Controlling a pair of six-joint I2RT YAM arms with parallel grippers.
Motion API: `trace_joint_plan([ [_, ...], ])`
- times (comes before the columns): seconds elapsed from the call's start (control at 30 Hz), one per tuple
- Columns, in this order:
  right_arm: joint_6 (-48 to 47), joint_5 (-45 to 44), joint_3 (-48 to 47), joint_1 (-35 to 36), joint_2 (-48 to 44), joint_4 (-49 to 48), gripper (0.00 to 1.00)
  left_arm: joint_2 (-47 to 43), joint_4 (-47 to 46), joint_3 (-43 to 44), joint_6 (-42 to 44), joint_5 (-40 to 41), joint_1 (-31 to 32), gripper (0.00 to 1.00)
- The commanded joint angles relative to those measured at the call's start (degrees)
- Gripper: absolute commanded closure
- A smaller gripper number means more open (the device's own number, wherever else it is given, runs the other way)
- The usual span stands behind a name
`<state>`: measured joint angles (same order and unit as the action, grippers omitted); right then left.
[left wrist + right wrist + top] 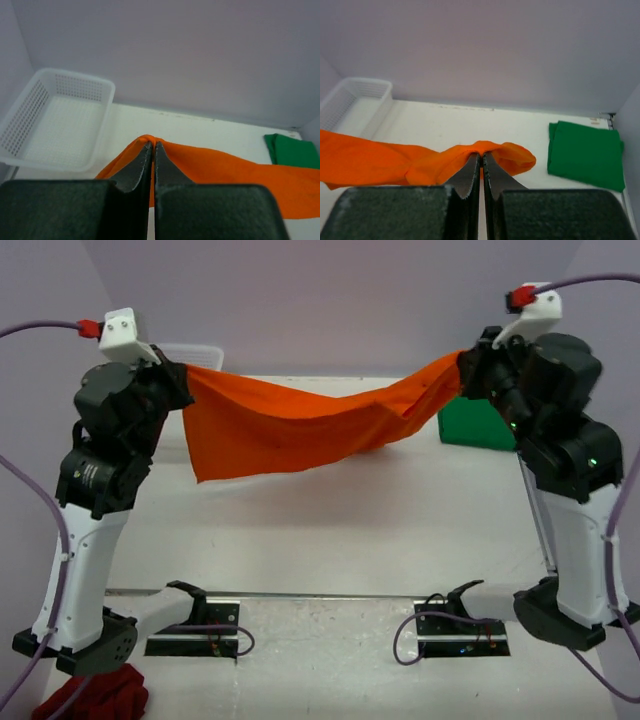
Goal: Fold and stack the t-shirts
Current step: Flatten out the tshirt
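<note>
The orange t-shirt [300,425] hangs in the air, stretched between both arms above the table. My left gripper [178,375] is shut on its left end, where the cloth [210,165] bunches over the pinched tips [153,145]. At the right end my right gripper [465,368] is shut on the shirt too, with cloth [395,160] folded round the fingertips [481,156]. The green t-shirt [478,424] lies folded flat at the table's back right, also in the right wrist view [585,155] and at the edge of the left wrist view [292,150].
A white mesh basket [55,117] stands at the back left by the wall, partly hidden behind the left arm [195,353]. A dark red cloth [95,698] lies by the left arm's base. Two black stands [195,625] [455,625] sit at the near edge.
</note>
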<state>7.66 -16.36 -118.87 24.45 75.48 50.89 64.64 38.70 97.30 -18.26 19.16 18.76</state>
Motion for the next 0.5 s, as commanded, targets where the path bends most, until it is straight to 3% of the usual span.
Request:
trace_joint_plan([
  [0.0,-3.09,6.59,-9.42,0.78,-7.89,0.87,1.00,-4.96,-3.63,8.15,3.50,-6.48,-0.40,1.00],
  [0.2,-3.88,16.69,-14.73,1.04,-13.07,1.06,1.00,-6.19,-4.50,14.59,3.05,-14.75,-0.40,1.00],
  [0.3,-3.88,20.14,-11.05,1.04,-15.71,-2.45,1.00,-4.54,-6.53,13.54,3.75,-18.70,-0.40,1.00],
  [0.47,-4.32,18.04,-7.70,1.04,-8.97,-6.15,1.00,3.18,-12.59,5.91,4.37,-19.43,-0.40,1.00],
])
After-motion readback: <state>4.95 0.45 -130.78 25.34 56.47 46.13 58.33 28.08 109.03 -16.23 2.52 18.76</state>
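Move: Both shut grippers still hold the orange t-shirt's top edge high up, its sagging middle about 22 cm right of the left gripper and 25 cm left of the right one, some 10 cm below both. On the table, the white basket stands about 22 cm ahead and 18 cm left of the left gripper, 43 cm lower. The green t-shirt lies some 20 cm ahead, 21 cm right and 49 cm below the right gripper. Swing both grippers fast up and back towards the bases, away from the basket and green t-shirt, keeping the orange t-shirt pinched: the right about 21 cm back and 16 up, the left as high but only 11 back, then easing forward 2 cm. Tip both sets of fingers up some 30 degrees and turn them inward. ##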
